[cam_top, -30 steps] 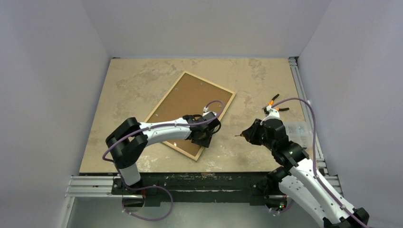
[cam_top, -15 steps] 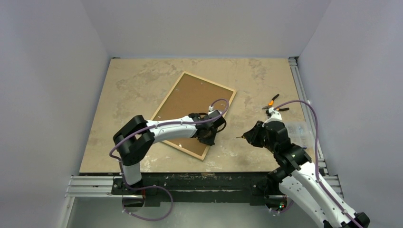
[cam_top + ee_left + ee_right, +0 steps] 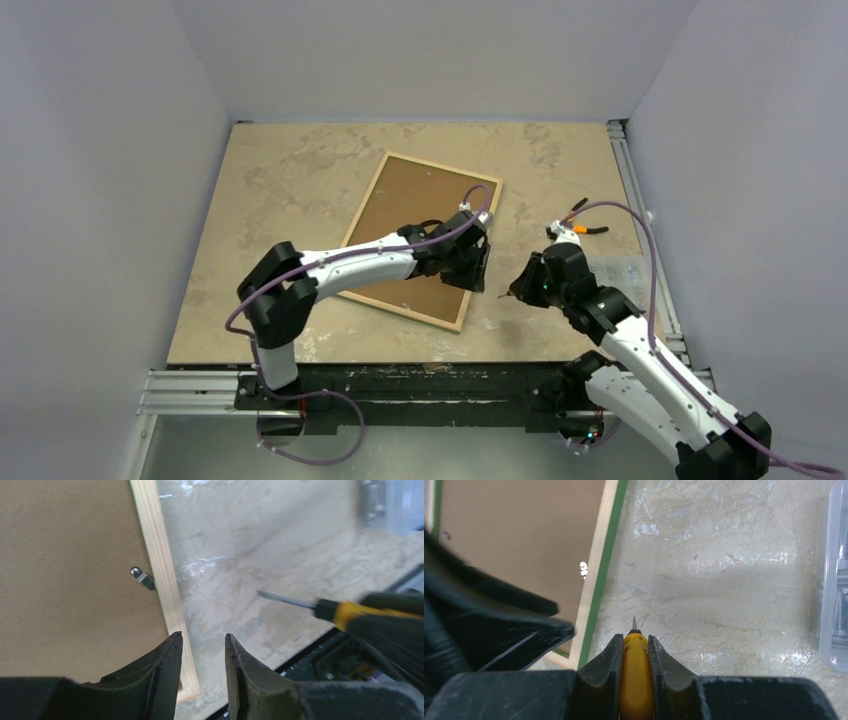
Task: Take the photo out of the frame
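The frame (image 3: 444,169) lies face down mid-table, its light wood back edge (image 3: 160,575) up and its green side (image 3: 605,575) showing. Inside it sits the photo's brown fibreboard back (image 3: 412,200), so the print itself is hidden. A small metal tab (image 3: 141,577) holds the board at the wood edge. My left gripper (image 3: 476,266) hovers open over the frame's right edge near its front corner, one fingertip above the wood, the other above the table (image 3: 202,637). Just to the right, my right gripper (image 3: 520,289) is shut on a yellow screwdriver (image 3: 635,670), whose blade (image 3: 285,599) points at the frame.
A small clear plastic box (image 3: 625,272) sits at the right table edge, also in the right wrist view (image 3: 835,580). Orange-handled pliers (image 3: 582,220) lie behind my right gripper. An aluminium rail (image 3: 632,190) runs along the right side.
The frame's near end has swung to the right. My left gripper moved right and slightly away along it. My right gripper shifted a little with the screwdriver still held.
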{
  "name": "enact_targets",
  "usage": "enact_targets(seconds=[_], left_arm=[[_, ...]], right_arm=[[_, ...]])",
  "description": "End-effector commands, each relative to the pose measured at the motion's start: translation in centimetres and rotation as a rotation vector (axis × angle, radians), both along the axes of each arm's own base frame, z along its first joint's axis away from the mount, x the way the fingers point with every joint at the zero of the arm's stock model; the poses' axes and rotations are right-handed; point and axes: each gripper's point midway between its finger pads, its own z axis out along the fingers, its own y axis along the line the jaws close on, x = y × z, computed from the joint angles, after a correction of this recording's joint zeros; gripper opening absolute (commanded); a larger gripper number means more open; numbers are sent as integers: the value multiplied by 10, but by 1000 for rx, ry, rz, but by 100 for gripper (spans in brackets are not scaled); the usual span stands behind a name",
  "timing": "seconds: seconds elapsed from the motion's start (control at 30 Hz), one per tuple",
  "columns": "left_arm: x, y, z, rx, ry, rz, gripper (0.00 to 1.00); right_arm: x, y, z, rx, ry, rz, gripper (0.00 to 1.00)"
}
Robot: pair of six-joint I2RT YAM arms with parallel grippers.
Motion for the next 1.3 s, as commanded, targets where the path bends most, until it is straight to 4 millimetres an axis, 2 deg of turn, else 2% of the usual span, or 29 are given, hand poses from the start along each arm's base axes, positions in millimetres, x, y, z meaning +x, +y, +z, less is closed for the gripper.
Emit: enact_targets(seconds=[0.0, 0.13, 0.3, 0.4, 0.47, 0.57, 0.7, 0.9, 1.03, 1.27], left_arm=[[16, 3, 97, -185, -150, -39, 42], [27, 44, 137, -214, -239, -37, 50], [37, 98, 186, -231, -323, -65, 54], [36, 121, 203, -186, -417, -94, 55], [38, 132, 206, -147, -466, -94, 56], [43, 140, 199, -110, -508, -80, 57], [40, 151, 206, -35, -594, -82, 58], [39, 153, 206, -15, -628, -86, 62], [38, 150, 202, -2, -629, -97, 63], [40, 147, 193, 24, -616, -106, 64]], right_arm=[[20, 8, 19, -26, -34, 29, 0], [33, 23, 31, -62, -35, 60, 0], [48, 59, 32, -99, -7, 121, 0], [61, 77, 34, -104, -9, 140, 0], [70, 86, 34, -117, -2, 153, 0], [82, 95, 34, -158, 20, 173, 0], [96, 88, 33, -247, 24, 133, 0], [106, 90, 22, -317, 65, 137, 0], [106, 87, 17, -332, 78, 123, 0], [95, 86, 4, -317, 115, 143, 0]])
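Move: To the right hand's front-left, about 10 cm ahead, 10 cm left and some 9 cm below, lies the near clip on the frame's right edge; this hand already holds the orange screwdriver. The frame's near right corner is about 3 cm back and 12 cm left of the hand. The parts box lies roughly 7 cm ahead and 15 cm to its right. From the left hand, that clip is about 6 cm ahead, 2 cm left and 5 cm below. Clearing the way, the left hand lifts nearly 20 cm off the frame's right edge and swings about 15 cm left, opening its fingers wider and tilting up some 30 degrees. The right hand keeps its grip on the screwdriver and carries the tip forward and left at nearly level height, roughly 10 cm and 9 cm, in over the right edge to close above the near clip, rolling its left side down about 20 degrees. ##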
